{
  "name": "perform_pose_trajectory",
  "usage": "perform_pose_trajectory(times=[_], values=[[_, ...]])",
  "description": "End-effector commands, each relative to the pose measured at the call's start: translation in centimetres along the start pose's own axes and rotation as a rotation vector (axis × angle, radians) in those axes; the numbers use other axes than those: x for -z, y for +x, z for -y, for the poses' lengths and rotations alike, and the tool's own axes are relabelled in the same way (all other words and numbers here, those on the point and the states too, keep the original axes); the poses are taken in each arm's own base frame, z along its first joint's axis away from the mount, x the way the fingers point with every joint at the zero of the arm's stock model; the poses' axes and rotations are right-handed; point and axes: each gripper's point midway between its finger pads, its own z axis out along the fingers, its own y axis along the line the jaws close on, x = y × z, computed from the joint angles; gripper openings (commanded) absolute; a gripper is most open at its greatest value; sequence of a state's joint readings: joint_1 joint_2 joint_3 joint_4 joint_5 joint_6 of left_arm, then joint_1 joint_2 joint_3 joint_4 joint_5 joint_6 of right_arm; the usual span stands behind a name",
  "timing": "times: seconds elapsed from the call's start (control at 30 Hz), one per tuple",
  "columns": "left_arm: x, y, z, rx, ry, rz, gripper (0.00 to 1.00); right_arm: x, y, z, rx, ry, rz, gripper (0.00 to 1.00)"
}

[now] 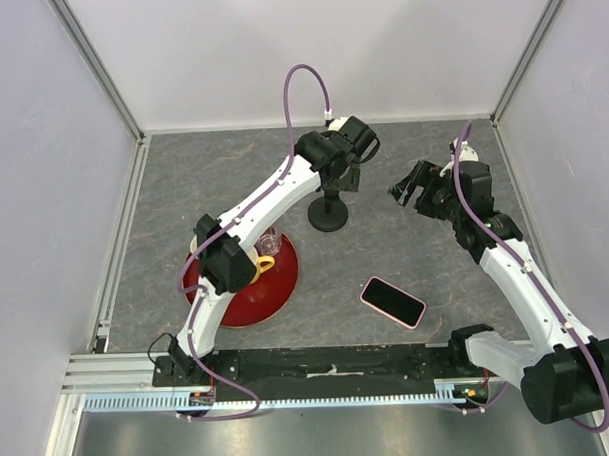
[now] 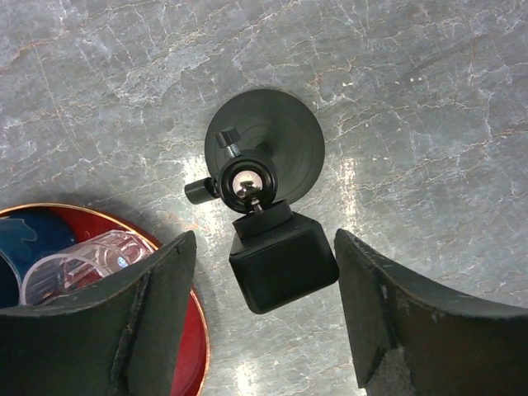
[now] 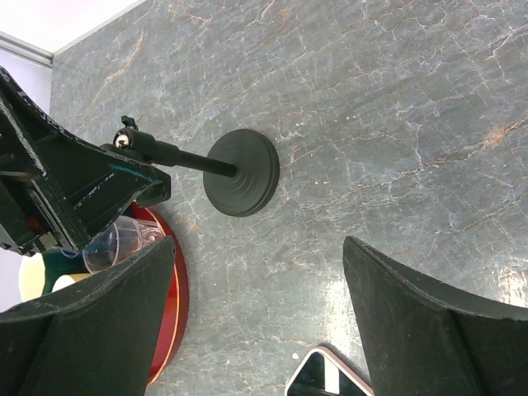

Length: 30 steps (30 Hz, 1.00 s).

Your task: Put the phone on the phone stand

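The phone (image 1: 393, 301), black screen with a pink rim, lies flat on the grey table near the front; a corner of it shows in the right wrist view (image 3: 330, 379). The black phone stand (image 1: 328, 215) stands upright at mid table on its round base (image 2: 276, 132). My left gripper (image 1: 348, 171) hovers over it, and its open jaws (image 2: 265, 239) flank the square clamp head (image 2: 283, 262) with a gap on each side. My right gripper (image 1: 408, 189) hangs open and empty in the air to the stand's right (image 3: 258, 243), well above the phone.
A red round tray (image 1: 257, 290) sits left of the stand, holding a clear cup (image 2: 91, 260) and a yellow mug (image 1: 266, 261). White walls enclose the table on three sides. The arm bases stand along the front rail.
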<state>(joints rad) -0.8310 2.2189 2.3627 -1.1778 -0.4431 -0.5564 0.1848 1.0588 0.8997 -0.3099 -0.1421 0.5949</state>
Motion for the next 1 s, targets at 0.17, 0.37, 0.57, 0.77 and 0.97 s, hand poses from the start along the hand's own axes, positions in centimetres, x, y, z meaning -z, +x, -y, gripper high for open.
perform_pose_trajectory(times=[0.17, 0.37, 0.57, 0.77, 0.97], values=[[0.7, -1.5, 0.5, 0.074, 0.003, 0.058, 0.53, 0.1, -0.5, -0.3, 0.009, -0.024, 0.015, 0.90], [0.5, -1.0, 0.9, 0.078, 0.023, 0.054, 0.29, -0.3, -0.1, -0.5, 0.003, -0.039, -0.003, 0.90], [0.6, -0.6, 1.1, 0.093, 0.068, 0.077, 0.02, -1.0, 0.8, -1.6, -0.030, -0.114, -0.039, 0.89], [1.5, -0.5, 1.2, 0.207, 0.172, 0.174, 0.02, -1.8, 2.4, -3.4, -0.125, -0.249, -0.091, 0.89], [1.4, 0.9, 0.8, 0.366, 0.322, 0.192, 0.02, -2.2, 2.9, -3.7, -0.199, -0.294, -0.088, 0.88]])
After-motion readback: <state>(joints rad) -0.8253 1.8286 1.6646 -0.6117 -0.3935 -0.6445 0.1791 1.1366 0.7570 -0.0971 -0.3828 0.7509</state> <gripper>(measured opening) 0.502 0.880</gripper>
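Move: The phone stand's clamp head sits right between the left hand's open fingers, within a centimetre or so. From that hand, the phone lies some 23 cm back, 11 cm to the right and 17 cm lower; the clear glass about 5 cm back, 17 cm left and 12 cm lower. From the right hand, the clamp head is about 15 cm left, 5 cm ahead and 3 cm lower, the phone some 18 cm back, 4 cm left and 20 cm lower. The stand's clamp head gets pinched from both sides as the left fingers close to about half open. Keeping that grip, the left hand then rolls its right side up by roughly 15 degrees, tips slightly upward and eases nearly 2 cm back. The right hand, fingers still wide, sets off left and down about 5 cm towards the stand, rolling its left side up. ##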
